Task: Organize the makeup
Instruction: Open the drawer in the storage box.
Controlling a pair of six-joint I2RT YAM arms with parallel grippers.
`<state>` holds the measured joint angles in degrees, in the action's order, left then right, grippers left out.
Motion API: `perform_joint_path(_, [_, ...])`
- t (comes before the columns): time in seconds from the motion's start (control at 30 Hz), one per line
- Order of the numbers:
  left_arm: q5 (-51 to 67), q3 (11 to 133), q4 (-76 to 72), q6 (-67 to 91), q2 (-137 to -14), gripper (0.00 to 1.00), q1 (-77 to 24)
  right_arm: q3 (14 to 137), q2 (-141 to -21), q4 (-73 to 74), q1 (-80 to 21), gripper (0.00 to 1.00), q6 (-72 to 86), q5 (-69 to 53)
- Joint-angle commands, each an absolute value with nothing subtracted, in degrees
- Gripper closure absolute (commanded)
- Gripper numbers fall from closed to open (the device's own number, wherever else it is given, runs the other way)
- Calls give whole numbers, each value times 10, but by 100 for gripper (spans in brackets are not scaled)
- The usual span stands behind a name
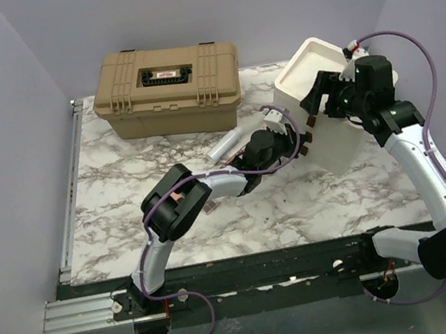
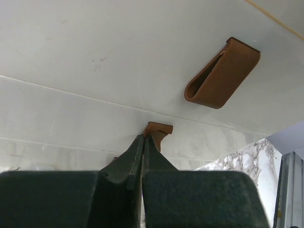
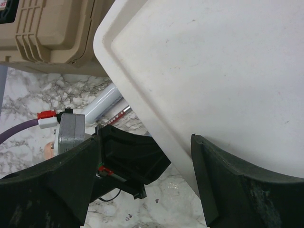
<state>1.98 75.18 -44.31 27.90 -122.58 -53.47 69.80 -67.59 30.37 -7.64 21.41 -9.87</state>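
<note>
Of the makeup, a pale cylindrical tube (image 1: 232, 142) lies on the marble between the tan case and the white drawer box; the right wrist view shows the tube (image 3: 102, 105) with a slim red-printed stick (image 3: 116, 114) beside it. My left gripper (image 1: 305, 140) is at the box's front. Its jaws (image 2: 143, 138) are shut on a small brown drawer pull (image 2: 159, 129), below a larger brown loop handle (image 2: 221, 73). My right gripper (image 1: 325, 99) hangs open over the box's top left edge (image 3: 142, 109), one finger (image 3: 228, 190) against the top.
The white drawer box (image 1: 336, 147) stands at the right of the marble table (image 1: 125, 201). A big tan latched case (image 1: 166, 86) sits at the back left. The left arm's wrist (image 3: 128, 156) crosses under my right gripper. Purple walls close in the back and sides.
</note>
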Motion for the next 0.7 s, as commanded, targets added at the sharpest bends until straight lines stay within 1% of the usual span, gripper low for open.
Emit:
perform_joint_path(0.0, [53, 750, -473, 314, -1227, 100, -540, 684, -668, 336, -83, 19, 231, -130])
perform_joint_path(0.07, [64, 763, -468, 327, -1232, 100, -540, 682, -669, 334, -83, 18, 231, -126])
perform_joint_path(0.1, [65, 764, -467, 331, -1234, 97, -540, 683, -669, 335, -82, 18, 232, -122])
perform_joint_path(0.13, [61, 763, -467, 332, -1233, 89, -540, 685, -670, 337, -83, 18, 231, -119])
perform_joint_path(0.2, [50, 752, -466, 326, -1229, 80, -540, 689, -670, 344, -83, 17, 228, -113])
perform_joint_path(0.27, [37, 741, -465, 319, -1224, 66, -539, 691, -668, 348, -83, 17, 227, -109])
perform_joint_path(0.3, [35, 739, -465, 318, -1223, 62, -539, 689, -667, 347, -83, 17, 228, -109])
perform_joint_path(0.37, [35, 741, -462, 316, -1225, 57, -539, 686, -667, 343, -82, 17, 231, -113])
perform_joint_path(0.5, [12, 741, -452, 313, -1228, 56, -542, 683, -670, 337, -83, 17, 242, -131])
perform_joint_path(0.57, [4, 742, -452, 306, -1224, 58, -543, 680, -671, 335, -82, 17, 249, -139])
perform_joint_path(0.67, [10, 766, -433, 301, -1231, 65, -543, 670, -669, 326, -83, 17, 263, -149])
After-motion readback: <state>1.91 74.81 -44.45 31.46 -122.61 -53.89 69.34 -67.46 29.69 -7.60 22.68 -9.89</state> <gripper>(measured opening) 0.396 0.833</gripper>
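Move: The middle drawer's brown tab, on the slanted front of the white storage box, is right at the left hand's shut fingertips, about 1 cm to its right and level ahead. The upper tab sits some 7 cm above it, and the box's own middle is roughly 7 cm ahead and 10 cm to the right of the hand. From the right hand the middle tab is about 4 cm left, 2 cm back and 13 cm down. Staying almost in place at the box front, the left hand opens its shut fingers to a bit under half their span, freeing the middle drawer's tab. As they part, the hand eases back by barely half a centimetre with a slight roll of a few degrees, ending with the tab between the spread fingertips, ready for another grip. ##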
